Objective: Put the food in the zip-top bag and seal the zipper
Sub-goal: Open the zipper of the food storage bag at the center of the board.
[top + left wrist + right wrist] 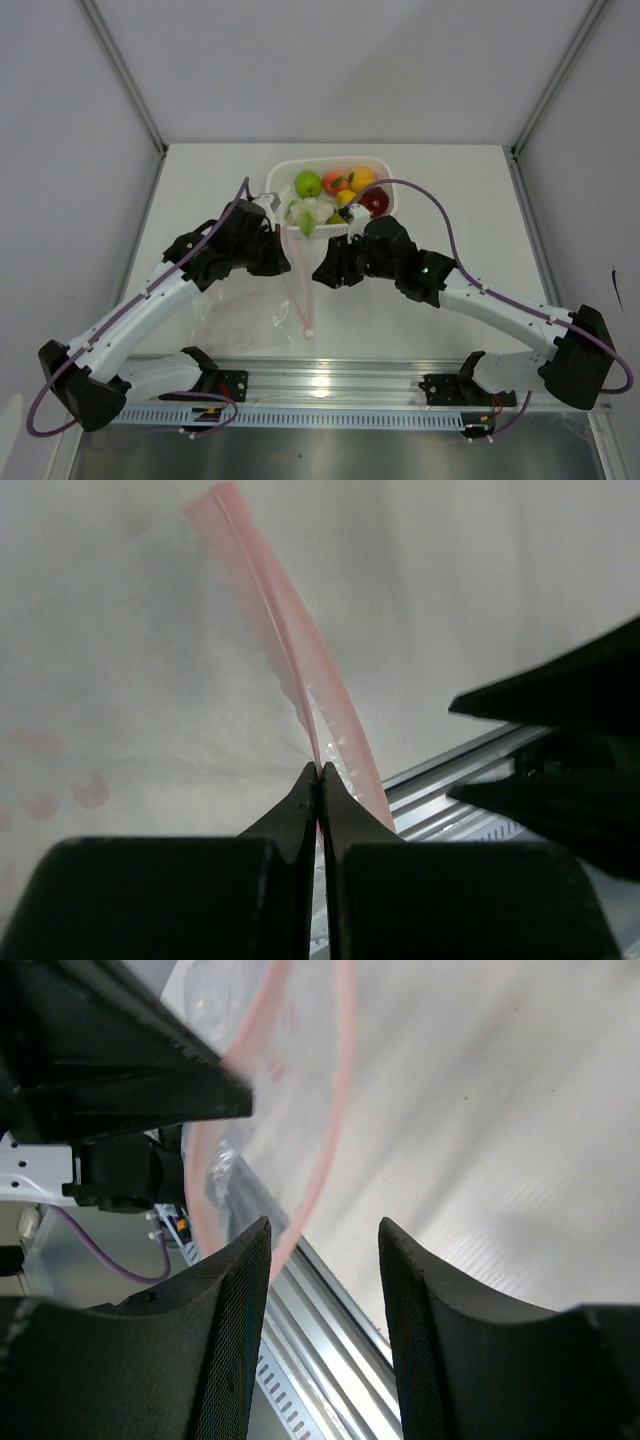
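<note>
The food (335, 190), a green apple (308, 184), a dark red apple (375, 201), orange and yellow fruits and a leafy vegetable (305, 214), lies in a white perforated basket (283, 171) at the back. In front of it the clear zip-top bag (245, 305) is held up off the table, its red zipper (301, 290) running toward the near edge. My left gripper (284, 236) is shut partway along the zipper (290, 650), pinching it at the fingertips (320, 772). Just right of the strip, my right gripper (325, 272) stands open (325, 1235); the pink zipper (340, 1090) curves past its left finger, untouched.
An aluminium rail (330, 378) runs along the near table edge under both arm bases. White walls close in the left, right and back. The right arm's dark body (570, 750) sits close beside the left gripper.
</note>
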You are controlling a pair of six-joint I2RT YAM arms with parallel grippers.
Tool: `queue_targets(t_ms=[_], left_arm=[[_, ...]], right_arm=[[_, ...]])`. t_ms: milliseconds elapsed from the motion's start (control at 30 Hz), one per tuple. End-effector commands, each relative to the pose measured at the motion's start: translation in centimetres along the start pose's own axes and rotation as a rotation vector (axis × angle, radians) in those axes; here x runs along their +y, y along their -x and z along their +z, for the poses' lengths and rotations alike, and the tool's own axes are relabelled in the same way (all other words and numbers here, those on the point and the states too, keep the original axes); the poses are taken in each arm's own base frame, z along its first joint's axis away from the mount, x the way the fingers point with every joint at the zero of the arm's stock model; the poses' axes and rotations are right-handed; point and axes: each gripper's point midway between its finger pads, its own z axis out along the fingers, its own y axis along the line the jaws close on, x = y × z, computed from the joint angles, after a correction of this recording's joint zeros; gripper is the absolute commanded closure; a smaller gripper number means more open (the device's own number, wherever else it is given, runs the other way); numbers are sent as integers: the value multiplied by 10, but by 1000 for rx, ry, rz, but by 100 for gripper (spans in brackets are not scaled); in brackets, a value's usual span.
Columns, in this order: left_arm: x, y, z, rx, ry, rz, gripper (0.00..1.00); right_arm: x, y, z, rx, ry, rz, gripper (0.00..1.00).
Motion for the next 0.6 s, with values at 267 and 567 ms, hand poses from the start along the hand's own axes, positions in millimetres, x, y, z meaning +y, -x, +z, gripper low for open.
queue_targets(t_ms=[267,567], left_arm=[[-17,-5,-33,-59,-136,23,99],[-26,-4,-48,-84,-198,21,99]], right_arm=[[28,3,14,33,217,87,50],[48,4,45,62,292,88,48]])
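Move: The bag mouth's free lip hangs about 5 cm to the right hand's left, 1 cm back and 3 cm below. The zipper's near end lies some 13 cm back, 4 cm left and 8 cm down, the food basket about 22 cm ahead, 1 cm right and 8 cm down. From the left hand, already pinching the other lip, the free lip is roughly 3 cm right, 2 cm back and 2 cm below. Half-open right hand reaches left some 4 cm, sinking to the free lip; left, still pinching, rises and backs. ##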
